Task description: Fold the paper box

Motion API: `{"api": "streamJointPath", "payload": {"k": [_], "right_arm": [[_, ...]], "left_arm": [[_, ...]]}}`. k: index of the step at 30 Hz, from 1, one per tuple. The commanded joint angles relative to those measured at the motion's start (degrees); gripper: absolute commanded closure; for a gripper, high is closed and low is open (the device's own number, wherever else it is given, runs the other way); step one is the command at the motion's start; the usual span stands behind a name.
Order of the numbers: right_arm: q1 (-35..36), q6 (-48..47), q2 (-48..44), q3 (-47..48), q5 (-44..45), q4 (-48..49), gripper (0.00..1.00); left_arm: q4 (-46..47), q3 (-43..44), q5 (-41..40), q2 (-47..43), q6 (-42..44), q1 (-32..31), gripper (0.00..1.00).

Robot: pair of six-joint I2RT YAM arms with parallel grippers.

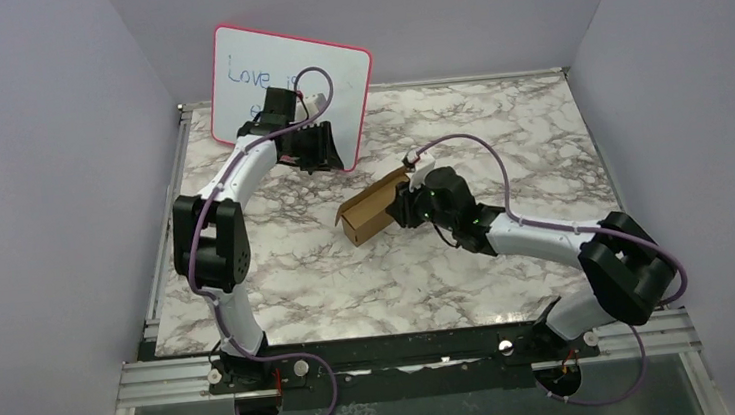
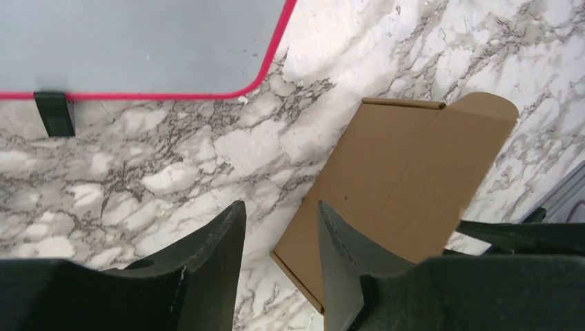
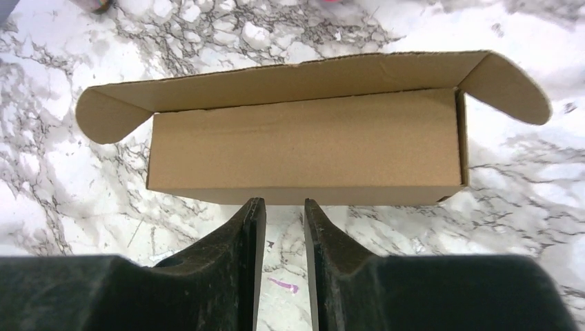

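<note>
The paper box (image 1: 376, 207) is a small brown cardboard box lying on the marble table near the middle. In the right wrist view the box (image 3: 303, 145) has its long lid flap (image 3: 310, 76) standing open on the far side, with a rounded tab at each end. My right gripper (image 1: 406, 207) is at the box's right side; its jaws (image 3: 283, 203) are slightly apart and empty, with the tips at the box's near wall. My left gripper (image 1: 314, 154) hovers by the whiteboard, open and empty (image 2: 279, 207), with the box (image 2: 407, 179) beyond its right finger.
A pink-framed whiteboard (image 1: 287, 84) with handwriting stands at the back left, and its dark foot (image 2: 55, 114) rests on the table. A metal rail (image 1: 170, 235) runs along the table's left edge. Purple-grey walls enclose the table.
</note>
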Motion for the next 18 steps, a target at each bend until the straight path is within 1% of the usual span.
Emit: {"api": "streamJointPath", "payload": {"k": [1,4,7,12,16,18], "right_arm": [[-1.25,-3.88,-4.75,-0.53,1.95,-2.71,0.65],[-3.92,-4.94,-7.14,-0.55,1.35,-4.21,0.60],[-6.54,-8.40,-8.80,0.72,0.98,-6.49,0.56],[-9.91,-14.32,-7.80,5.09,0.04,-11.52,0.51],[-14.16,-15.84,-5.95,7.85,-6.37,-12.53,0.48],[-15.78,-18.36,-5.00,8.96,-8.22,-12.32,0.48]], "left_arm": [[2.71,-4.28,2.34,-6.06,-1.63,0.59,0.56],[4.26,-6.85,3.33,-8.61,-2.34,0.59,0.55],[5.19,-8.67,3.35,-10.74,-2.21,0.59,0.55],[6.37,-10.73,3.49,-13.26,-1.96,0.57,0.52],[6.50,-10.55,5.35,-13.72,-2.00,0.11,0.52],[6.45,-10.89,5.29,-14.14,-1.79,-0.50,0.52]]}}
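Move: The paper box, standing with its lid flap raised along its far-left side, is centred about 7 cm ahead of my right hand, 5 cm to its left and some 6 cm below. The flap's middle is roughly 9 cm ahead, 7 cm left and 3 cm lower. From my left hand the box lies about 8 cm back, 10 cm right and 8 cm down; the whiteboard's near corner sits some 5 cm ahead, 4 cm right and 12 cm down. I swing my right hand up and away from the middle of the box, about 8 cm to the right and 5 cm each forward and up, round to above and outside its right-hand end. Its fingers spread wider, holding nothing, and tip up some 10 degrees. My left hand, still empty and open, draws back and rises about 3 cm each. ##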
